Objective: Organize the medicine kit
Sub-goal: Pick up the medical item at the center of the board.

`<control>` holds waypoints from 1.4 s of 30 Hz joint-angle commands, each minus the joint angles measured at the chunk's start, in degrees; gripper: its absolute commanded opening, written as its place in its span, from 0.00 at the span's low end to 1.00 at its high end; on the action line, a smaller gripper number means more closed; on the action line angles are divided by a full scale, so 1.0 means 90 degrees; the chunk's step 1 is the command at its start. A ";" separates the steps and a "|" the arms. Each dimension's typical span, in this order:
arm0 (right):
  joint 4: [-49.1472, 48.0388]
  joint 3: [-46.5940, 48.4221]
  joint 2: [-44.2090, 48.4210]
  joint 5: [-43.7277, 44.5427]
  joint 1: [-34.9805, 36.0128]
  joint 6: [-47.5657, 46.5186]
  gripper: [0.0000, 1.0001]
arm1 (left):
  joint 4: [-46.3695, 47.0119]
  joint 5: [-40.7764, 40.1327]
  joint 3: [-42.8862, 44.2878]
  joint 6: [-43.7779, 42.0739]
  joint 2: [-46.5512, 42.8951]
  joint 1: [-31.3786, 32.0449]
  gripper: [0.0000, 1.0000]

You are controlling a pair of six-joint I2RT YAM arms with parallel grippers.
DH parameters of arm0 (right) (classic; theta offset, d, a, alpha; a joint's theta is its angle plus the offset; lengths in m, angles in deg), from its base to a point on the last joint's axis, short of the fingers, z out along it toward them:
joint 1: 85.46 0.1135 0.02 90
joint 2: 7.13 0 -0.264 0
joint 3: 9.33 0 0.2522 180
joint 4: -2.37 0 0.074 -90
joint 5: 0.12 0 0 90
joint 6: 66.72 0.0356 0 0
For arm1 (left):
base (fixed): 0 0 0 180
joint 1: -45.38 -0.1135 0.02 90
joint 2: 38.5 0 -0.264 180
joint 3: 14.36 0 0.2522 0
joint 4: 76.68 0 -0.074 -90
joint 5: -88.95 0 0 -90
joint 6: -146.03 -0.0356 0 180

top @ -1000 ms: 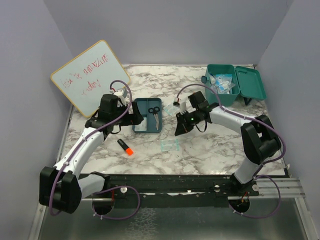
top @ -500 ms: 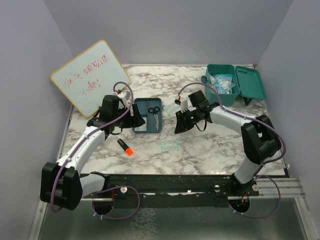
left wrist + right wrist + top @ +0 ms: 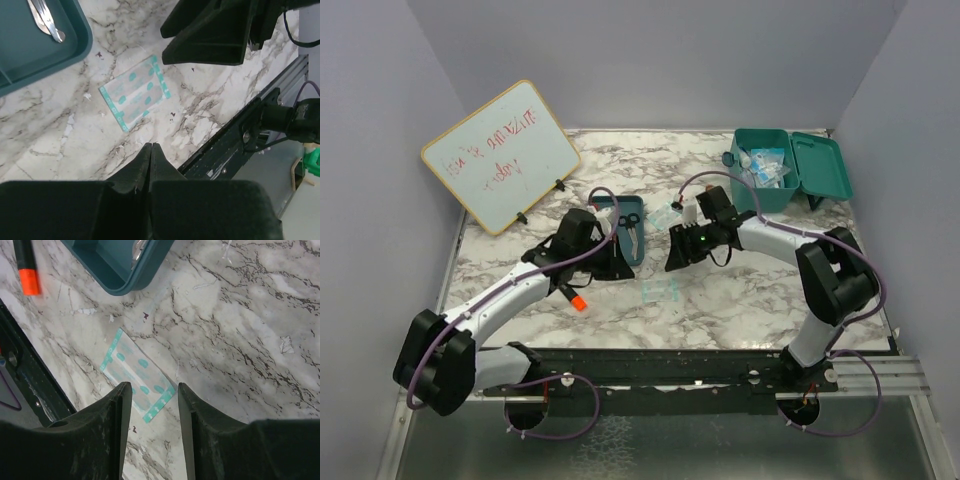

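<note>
The medicine kit (image 3: 767, 172) is a teal box standing open at the back right, with packets inside and its lid (image 3: 819, 165) laid flat to the right. A clear plaster packet with teal dots (image 3: 662, 291) (image 3: 136, 92) (image 3: 137, 375) lies flat on the marble. My right gripper (image 3: 676, 258) (image 3: 152, 387) hangs open just above it, empty, the packet's corner showing between the fingers. My left gripper (image 3: 623, 268) (image 3: 151, 145) is shut on nothing, to the left of the packet and apart from it.
A flat teal tray (image 3: 605, 240) (image 3: 30, 55) (image 3: 117, 270) holding scissors (image 3: 630, 222) (image 3: 47, 17) lies mid-table. An orange-capped marker (image 3: 572, 297) (image 3: 27, 265) lies left of the packet. A whiteboard (image 3: 500, 155) leans at the back left. The black mounting rail (image 3: 670, 365) runs along the near edge.
My left arm has swung right from beside the tray toward the packet, and its gripper has closed. My right gripper has opened from shut and barely shifted.
</note>
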State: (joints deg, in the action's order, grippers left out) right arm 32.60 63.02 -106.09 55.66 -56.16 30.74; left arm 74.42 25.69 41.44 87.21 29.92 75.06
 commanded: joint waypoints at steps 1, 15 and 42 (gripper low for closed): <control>-0.0307 -0.0101 -0.0271 -0.0084 0.0026 0.0118 0.48 | 0.0826 -0.0294 -0.0369 0.0535 0.0248 0.0478 0.00; -0.0542 -0.0484 -0.0450 -0.0195 0.0024 0.0125 0.50 | 0.2775 -0.0621 -0.1125 0.1074 0.1416 0.1009 0.00; -0.0396 -0.0574 -0.0640 -0.0329 0.0087 0.0252 0.52 | 0.2942 -0.0944 -0.1168 0.0797 0.2226 0.1136 0.00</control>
State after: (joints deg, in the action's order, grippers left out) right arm 26.26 58.67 -109.57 51.42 -56.16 32.93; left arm 99.82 18.85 31.52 95.65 48.85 84.89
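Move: The packet at the board's centre lies about 9 cm to the left hand's right, level with it fore and aft and roughly 12 cm below. The tray with the scissors is some 16 cm ahead and 2 cm left of that hand, the marker about 13 cm left and 1 cm back. From the right hand, the packet is around 3 cm back, 3 cm left and 4 cm down; the second packet lies 16 cm ahead and 3 cm left. Down, mostly, goes the left hand, about 10 cm, shifting some 4 cm right with its fingers still shut, until the tips reach the packet's left end and seem to rest on it. The right hand sinks roughly 3 cm and eases back a little, bringing its half-open fingers low around the packet's right end, where it then holds still. ##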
